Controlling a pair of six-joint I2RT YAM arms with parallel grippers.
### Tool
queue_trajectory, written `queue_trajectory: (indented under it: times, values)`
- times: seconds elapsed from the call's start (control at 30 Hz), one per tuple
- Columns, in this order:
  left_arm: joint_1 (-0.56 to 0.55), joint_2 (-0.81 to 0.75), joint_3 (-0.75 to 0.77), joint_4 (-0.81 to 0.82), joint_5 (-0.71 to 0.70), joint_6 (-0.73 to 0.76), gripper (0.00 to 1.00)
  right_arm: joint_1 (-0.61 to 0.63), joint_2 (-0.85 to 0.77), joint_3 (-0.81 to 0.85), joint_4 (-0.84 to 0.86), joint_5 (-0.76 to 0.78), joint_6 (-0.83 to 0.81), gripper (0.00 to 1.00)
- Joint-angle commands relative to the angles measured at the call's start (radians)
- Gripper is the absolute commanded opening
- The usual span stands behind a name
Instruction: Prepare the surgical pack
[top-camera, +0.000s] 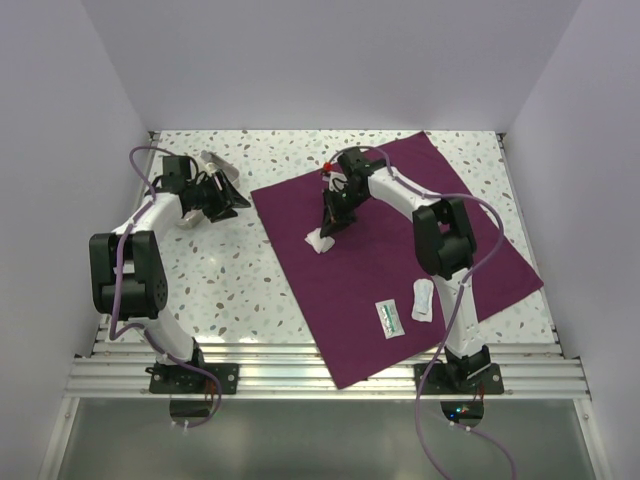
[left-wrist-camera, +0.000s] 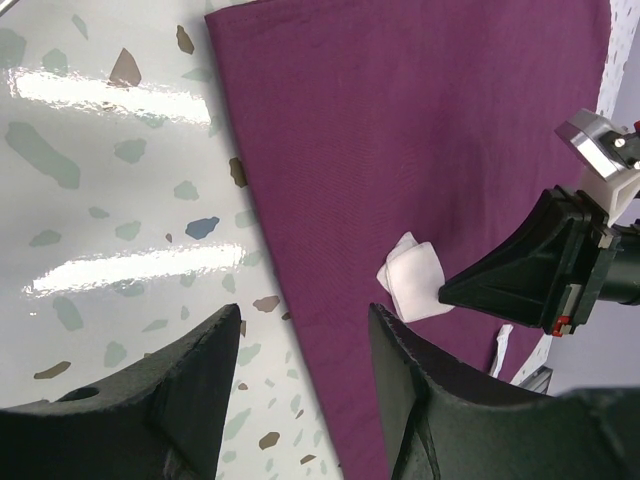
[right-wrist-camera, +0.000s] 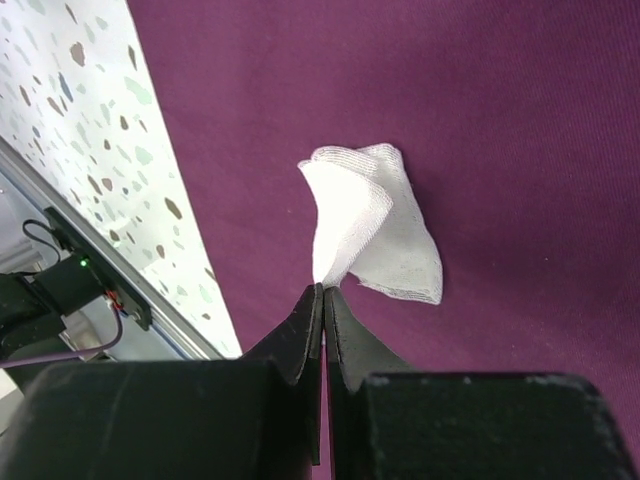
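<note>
The surgical pack (top-camera: 350, 300) is a deep purple cloth spread flat over the right half of the table, one corner pointing to the near edge. A white gauze pad (top-camera: 319, 242) lies on its left part. My right gripper (top-camera: 327, 228) is shut on a corner of that pad. In the right wrist view the jaws (right-wrist-camera: 323, 290) meet on the pad's (right-wrist-camera: 375, 235) raised edge, while the rest of the pad sags onto the cloth (right-wrist-camera: 450, 100). My left gripper (top-camera: 235, 200) hangs open and holds nothing beside the cloth's left edge (left-wrist-camera: 400, 120). Its wrist view (left-wrist-camera: 305, 315) also shows the pad (left-wrist-camera: 415, 285).
A white packet (top-camera: 422, 300) and a green-printed packet (top-camera: 390, 319) lie on the cloth near its front. A pale tray (top-camera: 218, 162) sits behind the left gripper at the back left. White walls close three sides, and an aluminium rail (top-camera: 330, 375) runs along the near edge.
</note>
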Motion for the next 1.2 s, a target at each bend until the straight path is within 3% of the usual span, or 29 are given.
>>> queue_trajectory:
  times: [0.0,0.9,1.0,1.17]
  values:
    - [0.0,0.002,0.03,0.029,0.026,0.016,0.58,-0.006,0.008,-0.011,0.011,-0.003,-0.02,0.0]
    - [-0.001,-0.016,0.004,0.041,0.037,0.009,0.58,-0.011,0.056,0.092,-0.03,0.098,-0.055,0.0]
    - [0.0,-0.019,0.003,0.041,0.038,0.01,0.58,-0.009,0.057,0.096,-0.047,0.106,-0.061,0.06]
    - [0.0,-0.022,-0.004,0.043,0.038,0.01,0.58,-0.011,0.025,0.084,-0.061,0.139,-0.073,0.37]
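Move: The right hand pinches gauze by its edge; the leftmost gauze on the cloth, where this is going, lies roughly 3 cm below, 2 cm left and 1 cm back. From this hand the striped packet is about 15 cm right and 19 cm back, the white bundle some 22 cm right and 14 cm back. From the left hand, that leftmost gauze is about 18 cm right, 6 cm back and 9 cm lower. The right hand lowers its gauze about 3 cm onto the leftmost one, edges 1.5 cm forward and opens partway. ##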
